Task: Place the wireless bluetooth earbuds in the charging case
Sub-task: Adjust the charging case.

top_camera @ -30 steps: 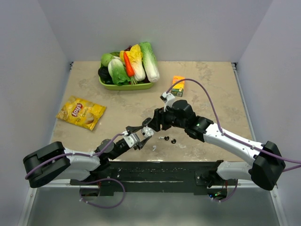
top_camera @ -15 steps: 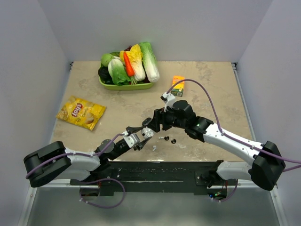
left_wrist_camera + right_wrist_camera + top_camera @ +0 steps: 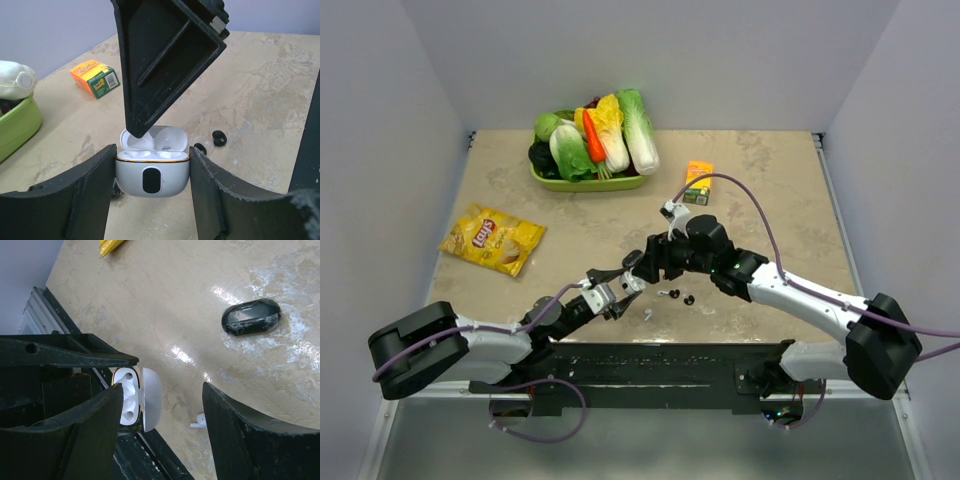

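My left gripper [image 3: 613,295] is shut on the white charging case [image 3: 152,172] and holds it upright just above the table, with its lid [image 3: 159,138] open. The case also shows in the right wrist view [image 3: 125,399], and its sockets look empty there. My right gripper [image 3: 642,268] is open, and one of its fingers [image 3: 165,65] hangs with its tip right over the case's opening. Two black earbuds [image 3: 218,138] [image 3: 200,148] lie on the table just right of the case. One white earbud [image 3: 200,421] lies near the front edge.
An orange carton [image 3: 698,182] stands behind the right arm. A green tray [image 3: 582,182] of vegetables sits at the back. A yellow chip bag [image 3: 492,238] lies at the left. A black rail [image 3: 650,362] runs along the near edge.
The right arm has shifted slightly, and its gripper stays at the case. The left gripper and the case hold still.
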Motion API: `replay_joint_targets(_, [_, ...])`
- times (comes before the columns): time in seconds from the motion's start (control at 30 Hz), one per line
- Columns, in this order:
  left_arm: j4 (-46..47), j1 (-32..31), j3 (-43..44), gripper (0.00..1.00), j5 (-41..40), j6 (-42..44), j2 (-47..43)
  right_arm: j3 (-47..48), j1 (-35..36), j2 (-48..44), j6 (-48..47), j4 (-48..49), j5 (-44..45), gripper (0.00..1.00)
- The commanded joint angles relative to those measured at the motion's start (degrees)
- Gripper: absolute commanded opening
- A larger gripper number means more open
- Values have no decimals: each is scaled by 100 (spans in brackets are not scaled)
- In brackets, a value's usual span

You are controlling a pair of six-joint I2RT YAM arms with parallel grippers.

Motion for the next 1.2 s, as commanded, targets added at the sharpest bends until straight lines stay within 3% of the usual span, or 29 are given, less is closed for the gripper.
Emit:
replay_joint_targets(0.0, [1720, -51, 18, 0, 128, -58, -125, -36, -37, 87, 151, 440, -341, 67])
replay_joint_targets(0.4, [1738, -104, 1, 0, 128, -49, -160, -221, -221, 211, 318, 836, -674, 50])
replay_joint_targets(0.83, [1914, -113, -8, 0, 128, -49, -29, -344, -256, 272, 397, 968, -965, 39])
replay_joint_targets(0.97, [1922, -113, -8, 0, 136, -58, -37, -379, -283, 237, 388, 985, -973, 29])
replay_joint_targets(1.07, [1905, -113, -17, 0, 110, -84, -28, -327, -291, 193, 257, 846, -921, 13])
replay_joint_targets(1.1, [1887, -113, -26, 0, 110, -84, -37, -257, -292, 141, 195, 766, -860, 1])
replay_joint_targets(1.17, [1852, -113, -26, 0, 110, -93, -37, -195, -291, 62, 11, 530, -675, 0])
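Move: The case's open lid is only a couple of centimetres from the right hand's point: about 1 back, 1 left and 2 below, between the open fingers. From the left hand, which already grips the case, the lid is roughly 2 cm ahead, 2 right and 1 up. The black case lies on the table about 9 cm ahead of the right hand, 1 left and 10 below; the nearest white earbud is level with that hand, 6 cm right and 10 below. The lid gets pinched by its wall as the right fingers close from wide open to nearly shut, one inside the lid and one outside. Meanwhile the right hand settles about 1 cm down and slightly left and back, tilting some 5 degrees with its left side rising. The left hand stays put and keeps its grip on the case. ##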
